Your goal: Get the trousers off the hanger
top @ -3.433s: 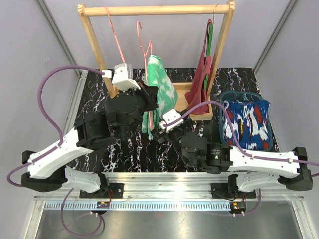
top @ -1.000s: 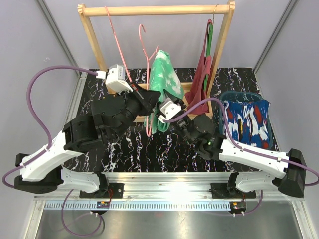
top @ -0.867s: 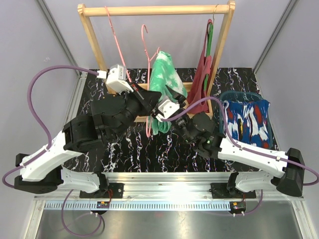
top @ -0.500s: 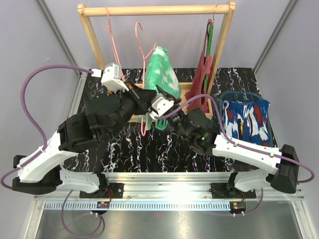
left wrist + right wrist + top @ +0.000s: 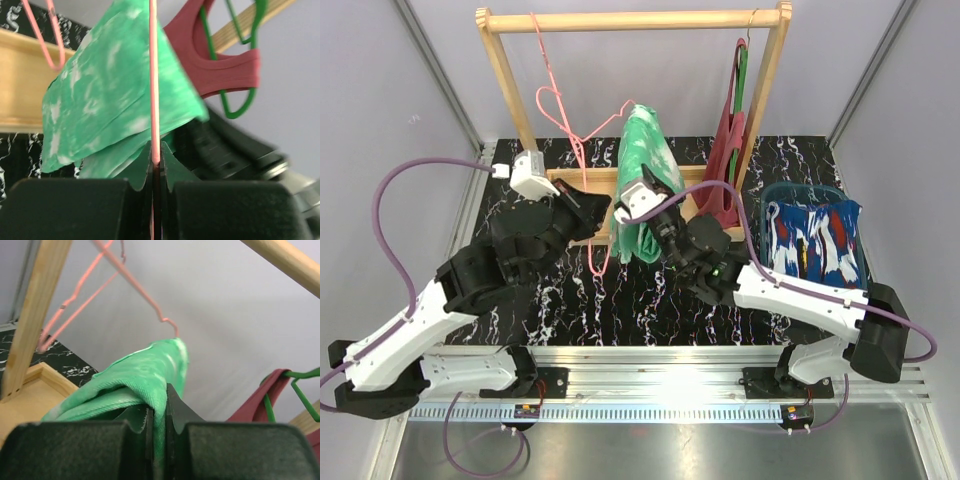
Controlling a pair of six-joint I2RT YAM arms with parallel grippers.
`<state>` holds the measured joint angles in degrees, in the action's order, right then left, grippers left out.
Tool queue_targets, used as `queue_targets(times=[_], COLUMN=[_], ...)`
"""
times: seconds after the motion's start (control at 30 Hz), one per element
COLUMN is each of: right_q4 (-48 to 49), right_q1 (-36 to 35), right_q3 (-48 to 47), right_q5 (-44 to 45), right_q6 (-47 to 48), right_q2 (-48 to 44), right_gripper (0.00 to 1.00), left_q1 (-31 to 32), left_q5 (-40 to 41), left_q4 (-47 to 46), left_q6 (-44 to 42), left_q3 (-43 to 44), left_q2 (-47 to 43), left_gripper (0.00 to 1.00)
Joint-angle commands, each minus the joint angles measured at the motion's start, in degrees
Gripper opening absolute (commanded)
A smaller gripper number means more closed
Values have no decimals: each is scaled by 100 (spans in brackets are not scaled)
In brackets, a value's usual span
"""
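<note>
The green trousers (image 5: 642, 165) with white marbling hang bunched in front of the wooden rack. My right gripper (image 5: 656, 214) is shut on a fold of the green trousers (image 5: 145, 372), the cloth pinched between its jaws (image 5: 158, 412). My left gripper (image 5: 592, 212) is shut on the thin wire of the pink hanger (image 5: 582, 150), seen running straight up from the jaws as the pink hanger (image 5: 154, 90). One arm of the pink hanger (image 5: 127, 277) still reaches the top of the cloth. The dark blue patterned trousers (image 5: 815, 245) lie in the teal basket.
The wooden rack (image 5: 630, 20) stands at the back, its base tray (image 5: 570, 180) behind both grippers. A maroon tank top (image 5: 728, 150) on a green hanger (image 5: 235, 107) hangs at its right end. A second pink hanger (image 5: 536, 45) hangs at the left. The teal basket (image 5: 800, 190) sits at right.
My right gripper has shut on the green trousers. My left gripper has carried the pink hanger to the left and lower, drawing it away from the cloth.
</note>
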<state>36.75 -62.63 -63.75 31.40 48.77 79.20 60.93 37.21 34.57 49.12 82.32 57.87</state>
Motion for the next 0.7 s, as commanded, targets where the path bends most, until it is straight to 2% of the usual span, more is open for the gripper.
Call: queue_targets(times=[0.0, 0.5, 0.67], right_q4=[1098, -660, -1914], right_q1=[365, 506, 506], right_q3=[-594, -2940, -4206], right_q5=[543, 429, 315], right_q6=[-166, -113, -500], right_q2=[-361, -326, -265], right_gripper=[0, 0, 0], left_q1=[-116, -151, -151], left_q5=[-381, -592, -592], left_q4=[-398, -161, -196], left_q6=[352, 326, 519], left_q3=[-321, -1305, -1886], left_q2=[-232, -100, -214], left_gripper=[0, 0, 0])
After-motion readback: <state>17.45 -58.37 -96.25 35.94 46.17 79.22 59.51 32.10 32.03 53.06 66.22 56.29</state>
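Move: The green trousers, already pinched by the right hand, have their middle about 3 cm to its left, 3 cm ahead and 6 cm lower; from the left hand, which still grips their hanger, they lie some 9 cm ahead, 7 cm right and 5 cm down. From the right hand, the maroon garment hangs roughly 12 cm right, 9 cm ahead and a little lower, and the basket some 36 cm right, 2 cm ahead and 37 cm below. The green trousers are hauled upwards by the right hand, which edges forward, then climbs quickly some 17 cm while swinging about 8 cm right, its left side rolling up, its pinch kept. Against this the left hand keeps its grip on the pink hanger and draws it down about 10 cm, fingers tipping slightly downward, so the hands part. ##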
